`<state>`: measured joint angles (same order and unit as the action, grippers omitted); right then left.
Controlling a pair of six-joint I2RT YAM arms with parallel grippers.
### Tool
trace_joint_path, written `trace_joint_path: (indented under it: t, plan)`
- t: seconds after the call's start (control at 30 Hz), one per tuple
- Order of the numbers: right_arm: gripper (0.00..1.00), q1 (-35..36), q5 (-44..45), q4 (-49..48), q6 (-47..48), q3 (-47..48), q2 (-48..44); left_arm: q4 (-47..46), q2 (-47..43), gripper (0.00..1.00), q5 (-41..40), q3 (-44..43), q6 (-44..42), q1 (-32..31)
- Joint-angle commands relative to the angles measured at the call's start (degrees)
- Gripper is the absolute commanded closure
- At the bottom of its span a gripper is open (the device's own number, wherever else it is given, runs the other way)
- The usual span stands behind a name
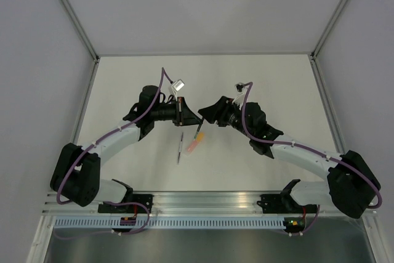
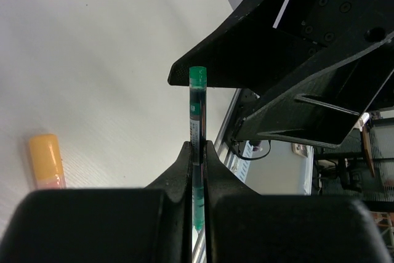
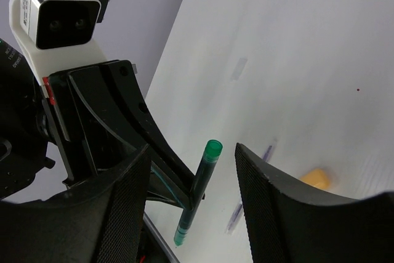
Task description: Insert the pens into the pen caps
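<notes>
My left gripper (image 2: pixel 198 147) is shut on the dark teal-green pen (image 2: pixel 197 112) and holds it above the table with its green end pointing away. In the right wrist view the same pen (image 3: pixel 198 192) stands between the fingers of my open right gripper (image 3: pixel 192 152), touching neither finger. In the top view the left gripper (image 1: pixel 184 114) and the right gripper (image 1: pixel 207 115) face each other closely at mid-table. The thin grey-white pen (image 1: pixel 180 147) and an orange pen (image 1: pixel 194 143) lie on the table below them. An orange-yellow stub (image 2: pixel 46 161) shows on the table; I cannot tell whether it is a cap or a pen end.
The white table (image 1: pixel 258 84) is walled at the back and both sides. A metal rail (image 1: pixel 209 201) carrying the arm bases runs along the near edge. The orange piece also shows blurred in the right wrist view (image 3: pixel 319 178).
</notes>
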<state>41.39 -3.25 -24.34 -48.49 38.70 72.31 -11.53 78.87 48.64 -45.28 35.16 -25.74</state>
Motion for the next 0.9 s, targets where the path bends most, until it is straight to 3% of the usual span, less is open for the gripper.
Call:
trace_joint_path:
  t: [0.0, 0.13, 0.23, 0.27, 0.33, 0.37, 0.43, 0.47, 0.57, 0.73, 0.77, 0.8, 0.87]
  plan:
    - [0.37, -0.17, -1.06, -6.77, -3.01, -0.99, 1.34, -3.76, 0.14, 0.98, 1.63, -0.25, 0.97, -0.1]
    - [0.46, -0.17, -0.71, -8.62, -4.42, -1.52, 2.48, -3.94, -0.38, 0.98, 1.72, 0.01, 1.14, -0.1]
    - [0.65, -0.17, 0.43, -9.06, -4.86, -1.78, 2.66, -3.76, -0.91, 0.98, 1.63, 0.19, 1.23, -0.1]
    - [0.79, -0.17, 0.78, -9.58, -4.86, -1.78, 2.74, -3.76, -1.09, 0.98, 1.72, 0.1, 1.4, -0.1]
    - [0.96, -0.17, 1.05, -9.76, -4.34, -1.17, 3.18, -3.76, -1.61, 0.98, 1.63, 0.19, 1.93, -0.1]
    - [1.0, -0.17, 1.57, -9.33, -3.46, -0.82, 3.27, -3.42, -1.79, 0.95, 1.54, 0.01, 2.11, -0.1]
    - [1.0, -0.17, 2.71, -8.01, -2.67, 0.93, 3.19, -2.8, -2.84, 0.78, 0.84, -0.6, 2.98, -0.1]
    - [1.0, -0.43, 5.15, -6.61, -3.01, 1.46, 2.84, -2.54, -3.45, 0.54, 0.32, -0.78, 3.25, -0.1]
    - [1.0, -0.87, 8.77, -9.3, -8.78, -0.19, 0.38, -2.09, -7.22, 0.31, -2.93, -1.48, 3.08, -0.1]
    - [1.0, -2.01, 5.37, -13.98, -18.47, -1.18, -1.39, -3.84, -15.31, 0.25, -9.18, -0.17, -1.49, -0.1]
    - [1.0, -2.53, 3.53, -13.9, -19.53, -0.47, -1.47, -7.07, -16.72, 0.26, -8.05, 1.49, -1.76, -0.1]
    - [1.0, -2.89, -1.62, -13.81, -20.93, 0.75, -1.47, -16.24, -19.78, 0.26, -6.73, 3.68, -1.85, -0.1]
    - [1.0, -4.37, -7.45, -11.97, -21.73, 2.25, -1.82, -20.01, -23.83, 0.25, -6.36, 7.74, -5.43, -0.1]
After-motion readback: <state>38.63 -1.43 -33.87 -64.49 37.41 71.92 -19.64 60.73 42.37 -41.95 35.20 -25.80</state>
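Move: The green-ended pen stands roughly upright in my left fingers, gripped about its middle. For my open right hand the pen's middle is roughly 4 cm below and about 1 cm to the left, with its upper end between the fingers. On the table some 18 cm below the pen's middle lie the orange marker, about 5 cm forward and 3 cm left of it, and the white pen, 3 cm forward and 8 cm left. My right hand eases down about 1 cm and pinches the green-ended pen near its upper end. Only then do my left fingers spring open and let go, and the left hand rises away some 10 cm, drifting slightly left and back while rolling about 20 degrees. My right hand keeps its pinch and lifts the pen about 5 cm, drifting a little forward and right. ##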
